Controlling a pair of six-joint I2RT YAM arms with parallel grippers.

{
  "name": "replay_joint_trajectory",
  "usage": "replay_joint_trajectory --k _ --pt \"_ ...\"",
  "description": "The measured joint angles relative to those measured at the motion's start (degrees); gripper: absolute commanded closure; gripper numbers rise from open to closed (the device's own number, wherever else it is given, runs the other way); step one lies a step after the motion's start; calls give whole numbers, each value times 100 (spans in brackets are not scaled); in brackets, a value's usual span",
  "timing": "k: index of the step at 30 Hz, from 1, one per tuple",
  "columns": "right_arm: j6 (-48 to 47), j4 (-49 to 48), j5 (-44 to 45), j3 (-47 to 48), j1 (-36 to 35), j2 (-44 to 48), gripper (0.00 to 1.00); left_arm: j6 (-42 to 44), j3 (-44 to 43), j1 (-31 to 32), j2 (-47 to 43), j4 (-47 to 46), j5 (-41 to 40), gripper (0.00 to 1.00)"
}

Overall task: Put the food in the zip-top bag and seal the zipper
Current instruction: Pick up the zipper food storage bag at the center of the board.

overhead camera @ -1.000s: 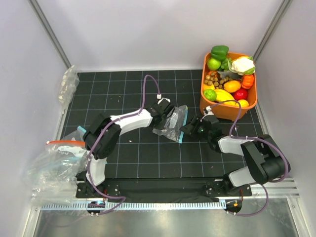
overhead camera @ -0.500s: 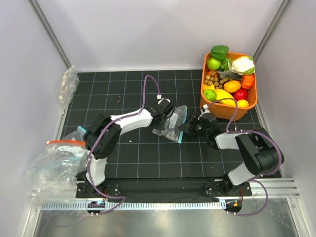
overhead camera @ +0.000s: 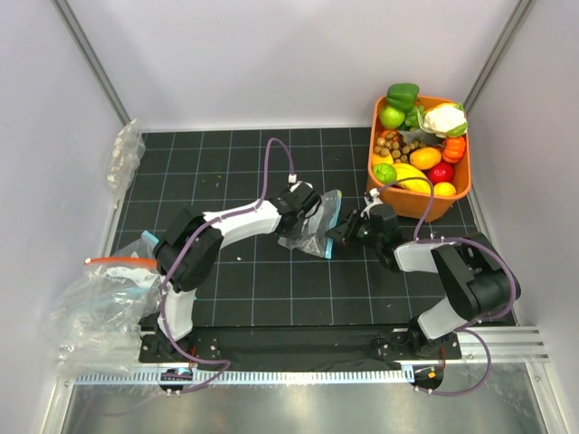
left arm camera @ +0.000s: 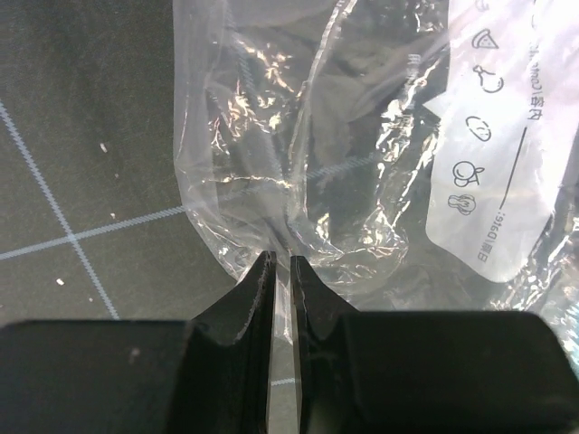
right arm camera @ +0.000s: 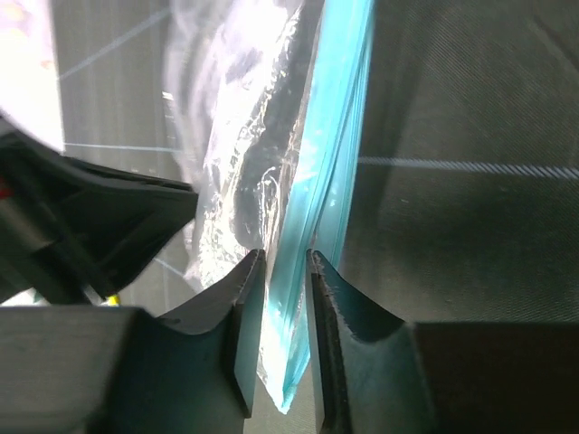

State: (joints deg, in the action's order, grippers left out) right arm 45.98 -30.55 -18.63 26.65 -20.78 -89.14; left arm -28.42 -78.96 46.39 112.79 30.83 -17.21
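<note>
The zip-top bag (overhead camera: 310,231) lies crumpled on the black mat between my two grippers. Its teal-blue zipper (overhead camera: 331,222) faces right. My left gripper (overhead camera: 301,208) is shut on a fold of the clear bag (left arm camera: 344,136); its jaws (left arm camera: 282,259) pinch the plastic. My right gripper (overhead camera: 341,233) is closing on the zipper (right arm camera: 330,136); the strip runs between its narrow jaws (right arm camera: 285,256), its end hanging free. The food sits in the orange basket (overhead camera: 418,206): a round lime-green fruit (overhead camera: 393,117) and an oval orange-yellow fruit (overhead camera: 425,158).
The basket at the back right also holds a cauliflower (overhead camera: 445,118), a green pepper (overhead camera: 403,93) and other toy foods. A bag with a red-orange strip (overhead camera: 110,264) lies at the left edge. Another clear bag (overhead camera: 125,158) lies at the back left.
My right gripper has moved left onto the bag's teal strip. The bag has shifted slightly toward the back.
</note>
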Motion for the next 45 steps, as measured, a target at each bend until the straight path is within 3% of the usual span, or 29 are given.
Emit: replay_joint_trajectory --k 3,8,17,23,26,27,29,30,33,45 --pt "-61 2 2 -24 0 297 75 0 -33 26 0 57 -122 85" --pt "-155 -55 0 -37 -7 627 99 17 -76 96 -2 111 -350 85" --pt "-348 199 118 -42 -129 922 99 15 -55 275 -186 304 -822 85" --pt "-723 656 590 -39 -507 1646 99 -13 479 273 -1403 149 -931 78" --pt "-966 892 909 4 -850 1858 99 -31 822 273 -2122 -131 -925 68" --pt "-1054 979 1010 28 -977 1899 99 -37 960 273 -2371 -238 -914 55" --pt "-1235 1161 1244 87 -1224 1954 99 -52 1252 273 -2822 -492 -848 42" --pt "-1327 1239 1349 118 -1342 1976 99 -63 1364 273 -2977 -568 -804 28" --pt "-1580 1360 1631 153 -1631 2046 99 -101 1690 271 -3364 -892 -605 15" --pt "-2317 1591 2330 208 -2343 2275 99 -297 1952 273 -3373 -1547 280 12"
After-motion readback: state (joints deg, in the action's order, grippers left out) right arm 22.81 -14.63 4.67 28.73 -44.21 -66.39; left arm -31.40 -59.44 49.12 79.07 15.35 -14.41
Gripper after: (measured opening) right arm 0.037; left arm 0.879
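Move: At the bag's near left corner, the left fingertips are almost shut on the film; the zipper food storage bag's middle lies about 5 cm right and 3 cm ahead of them, the blue zipper's some 10 cm right and 3 cm ahead. The right hand already has the zipper running between its half-open fingers, its middle 3 cm ahead, the bag's middle 5 cm left and 3 cm ahead. From it the orange bin stands roughly 20 cm right and 16 cm farther out. Closing fully, the right fingers pinch the blue zipper near its near end while rising, then carry it up about 8 cm in all and some 5 cm each back and left, tilting fingertips-up and turning a little counter-clockwise. The left hand stays down on the corner at first, then rises about 14 cm, draws back 4 cm, opens wide and leaves the film. ##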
